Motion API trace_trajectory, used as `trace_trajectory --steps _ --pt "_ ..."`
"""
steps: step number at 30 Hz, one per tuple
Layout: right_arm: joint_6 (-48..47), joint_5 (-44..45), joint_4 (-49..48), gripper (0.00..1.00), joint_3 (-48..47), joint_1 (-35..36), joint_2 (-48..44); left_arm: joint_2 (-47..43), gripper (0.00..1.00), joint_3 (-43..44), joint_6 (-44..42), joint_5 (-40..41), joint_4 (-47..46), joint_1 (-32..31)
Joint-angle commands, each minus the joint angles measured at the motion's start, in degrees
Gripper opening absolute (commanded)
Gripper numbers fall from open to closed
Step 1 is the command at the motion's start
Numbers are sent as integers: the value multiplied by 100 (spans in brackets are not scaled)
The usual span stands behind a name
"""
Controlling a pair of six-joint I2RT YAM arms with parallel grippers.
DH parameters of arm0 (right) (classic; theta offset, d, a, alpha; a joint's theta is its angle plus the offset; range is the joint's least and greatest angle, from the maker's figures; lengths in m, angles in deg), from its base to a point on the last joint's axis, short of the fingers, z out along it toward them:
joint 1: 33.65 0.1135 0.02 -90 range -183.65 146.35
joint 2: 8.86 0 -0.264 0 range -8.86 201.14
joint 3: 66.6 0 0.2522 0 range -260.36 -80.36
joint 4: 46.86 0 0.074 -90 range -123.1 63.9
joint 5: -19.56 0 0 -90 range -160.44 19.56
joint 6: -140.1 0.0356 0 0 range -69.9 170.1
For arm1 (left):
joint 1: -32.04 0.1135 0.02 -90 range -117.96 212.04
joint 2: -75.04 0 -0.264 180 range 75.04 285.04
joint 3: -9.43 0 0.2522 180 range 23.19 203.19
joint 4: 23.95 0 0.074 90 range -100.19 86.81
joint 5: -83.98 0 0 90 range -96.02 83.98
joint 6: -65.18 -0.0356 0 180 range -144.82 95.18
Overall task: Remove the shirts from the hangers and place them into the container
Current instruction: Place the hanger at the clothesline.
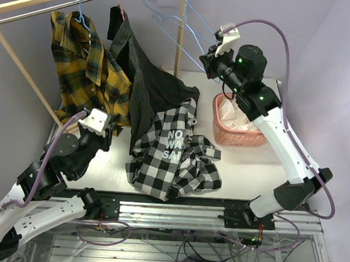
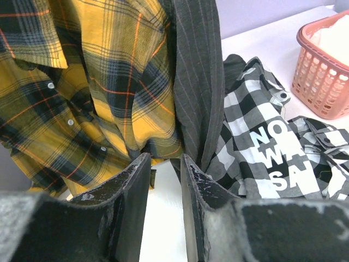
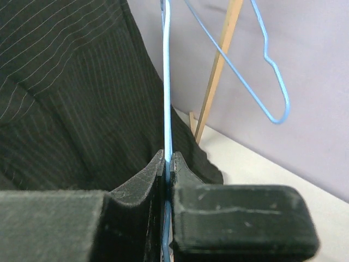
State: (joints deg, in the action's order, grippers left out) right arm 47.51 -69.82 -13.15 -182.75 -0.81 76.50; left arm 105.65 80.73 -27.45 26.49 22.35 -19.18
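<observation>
A yellow-and-black plaid shirt (image 1: 86, 72) (image 2: 82, 87) hangs on a light blue hanger (image 1: 80, 9) at the left of the rack. Beside it a dark pinstriped shirt (image 1: 143, 87) (image 2: 197, 76) (image 3: 71, 98) hangs from a pink hanger (image 1: 118, 1). The black-and-white checked shirt (image 1: 173, 154) (image 2: 267, 147) lies crumpled on the table. A white shirt (image 1: 234, 114) fills the salmon-pink container (image 1: 240, 137) (image 2: 322, 71). My left gripper (image 1: 104, 129) (image 2: 165, 158) is open just below the plaid shirt's hem, with nothing between its fingers. My right gripper (image 1: 208, 59) (image 3: 168, 155) is shut on the wire of an empty light blue hanger (image 1: 192, 43) (image 3: 167, 82).
A second bare blue hanger (image 1: 165, 5) (image 3: 267, 71) hangs by the wooden upright pole (image 1: 181, 33) (image 3: 218, 65). The rack's slanted left leg (image 1: 24, 65) runs down to the middle of the table's left edge. The purple wall is close behind.
</observation>
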Motion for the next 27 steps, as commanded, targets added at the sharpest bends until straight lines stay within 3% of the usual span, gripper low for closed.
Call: trace_trajectory --steps 1,9,27 --pt "-216 -27 -1052 0 -259 12 274 -249 39 -142 -130 293 -304 -27" --pt "-191 -185 -1516 0 -956 15 1121 -458 39 -479 -150 359 -437 -28" --pt "-187 -543 -1050 0 -3592 12 3350 -317 39 -452 -264 436 -539 -23"
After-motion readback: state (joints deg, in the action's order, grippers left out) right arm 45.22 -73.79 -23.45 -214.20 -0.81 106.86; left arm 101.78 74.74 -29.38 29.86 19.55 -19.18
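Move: The right hand, already holding the blue hanger, is taking it to the clothesline by the wooden post, roughly 20 cm ahead, 8 cm left and 18 cm above. The empty hung hanger is about 16 cm ahead, 8 cm left and 6 cm up; the dark striped shirt some 8 cm ahead, 22 cm left and 12 cm lower. The container sits level, 21 cm right and 35 cm below. From the left hand, that hanging spot is about 40 cm ahead, 18 cm right and 28 cm up. Still pinching the blue hanger's wire between shut fingertips, the right hand carries it forward about 11 cm and left some 8 cm, towards the clothesline by the post and closer to the hung hanger. It rises slightly on the way, then eases down a touch, while the fingers tip up by about 10 degrees. The empty left hand sinks about 2 cm. ##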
